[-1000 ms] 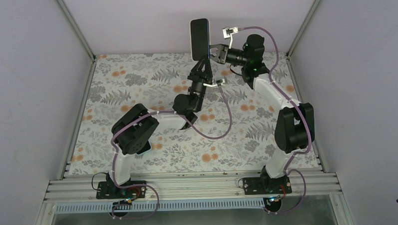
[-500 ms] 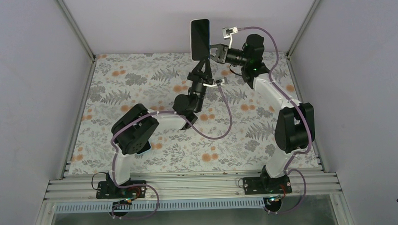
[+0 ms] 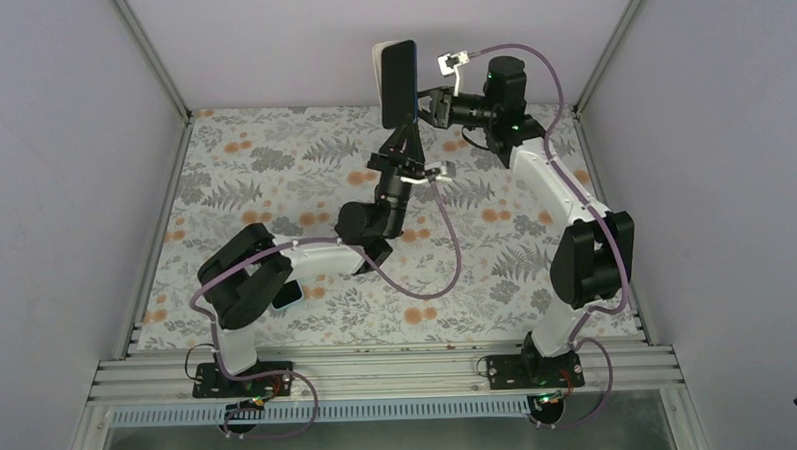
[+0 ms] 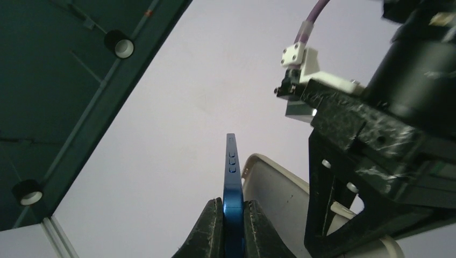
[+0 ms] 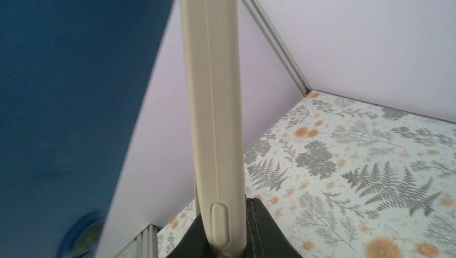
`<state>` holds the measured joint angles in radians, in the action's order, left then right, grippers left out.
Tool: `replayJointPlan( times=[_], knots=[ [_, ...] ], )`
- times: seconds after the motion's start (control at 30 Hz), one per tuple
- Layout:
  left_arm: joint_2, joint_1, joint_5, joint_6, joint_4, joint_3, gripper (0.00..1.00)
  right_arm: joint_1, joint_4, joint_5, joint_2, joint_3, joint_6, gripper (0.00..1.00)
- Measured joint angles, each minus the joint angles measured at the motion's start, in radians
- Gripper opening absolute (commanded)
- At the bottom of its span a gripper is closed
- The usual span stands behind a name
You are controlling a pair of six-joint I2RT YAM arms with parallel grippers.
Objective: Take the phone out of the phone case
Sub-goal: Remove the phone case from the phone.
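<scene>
Both grippers hold their loads high above the back of the table. The phone (image 3: 401,85), black screen and blue edge, stands upright with my left gripper (image 3: 408,127) shut on its lower end. In the left wrist view the phone's blue edge (image 4: 232,172) rises from between the left gripper's (image 4: 233,217) fingers. The beige phone case (image 4: 271,196) leans away from the phone on the right, split from it at the top. My right gripper (image 5: 225,234) is shut on the phone case's rim (image 5: 212,123). The phone's blue back (image 5: 64,107) fills the left of that view.
The floral table mat (image 3: 273,179) lies below, bounded by pale walls and corner rails (image 3: 154,63). The right arm's wrist and camera mount (image 4: 376,134) crowd close beside the phone. An aluminium rail (image 3: 380,371) carries both arm bases.
My left gripper has shut on the phone's lower end. The left arm's elbow swung left and down; the left gripper rose. The phone turned slightly and the case shows peeling off behind it.
</scene>
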<state>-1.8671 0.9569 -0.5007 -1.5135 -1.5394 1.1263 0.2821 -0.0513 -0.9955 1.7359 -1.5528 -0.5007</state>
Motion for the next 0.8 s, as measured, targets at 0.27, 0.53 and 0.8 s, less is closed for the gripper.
replayJointPlan(
  times=[0.27,0.53,0.8],
  knots=[
    [0.134,0.095,-0.015,-0.02,0.036,-0.132,0.02,-0.037,0.153,0.081,0.01,-0.053,0.107,0.03],
    [0.188,0.066,-0.011,-0.19,0.001,-0.395,0.02,-0.133,0.33,0.092,0.069,-0.144,0.203,0.03],
    [0.185,-0.079,-0.051,-0.248,0.002,-0.634,0.02,-0.216,0.673,0.094,0.142,-0.188,0.452,0.03]
  ],
)
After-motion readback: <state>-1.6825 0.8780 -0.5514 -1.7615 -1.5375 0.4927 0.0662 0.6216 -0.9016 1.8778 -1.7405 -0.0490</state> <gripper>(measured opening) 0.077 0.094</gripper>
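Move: The phone stands pinched by its near end in the left fingers, its middle about 6 cm ahead of that hand, 1 cm left and 4 cm higher. The case is just beyond and beneath it, its middle some 8 cm ahead of the left hand, 2 cm left and 1 cm up. The right fingers hold the case's right edge: from them the case's middle is about 5 cm left, 3 cm ahead and 2 cm up, the phone's about 4 cm left, 2 cm ahead and 4 cm up. Phone and case, already peeled open, are carried apart. The left hand, still pinching the phone, first draws back about 6 cm, away from the case, then sinks some 16 cm and swings left, coming partly forward again as its left side rolls up about 30 degrees. The right hand keeps its pinch on the case edge and moves right and forward, then drops, its fingertips dipping. ##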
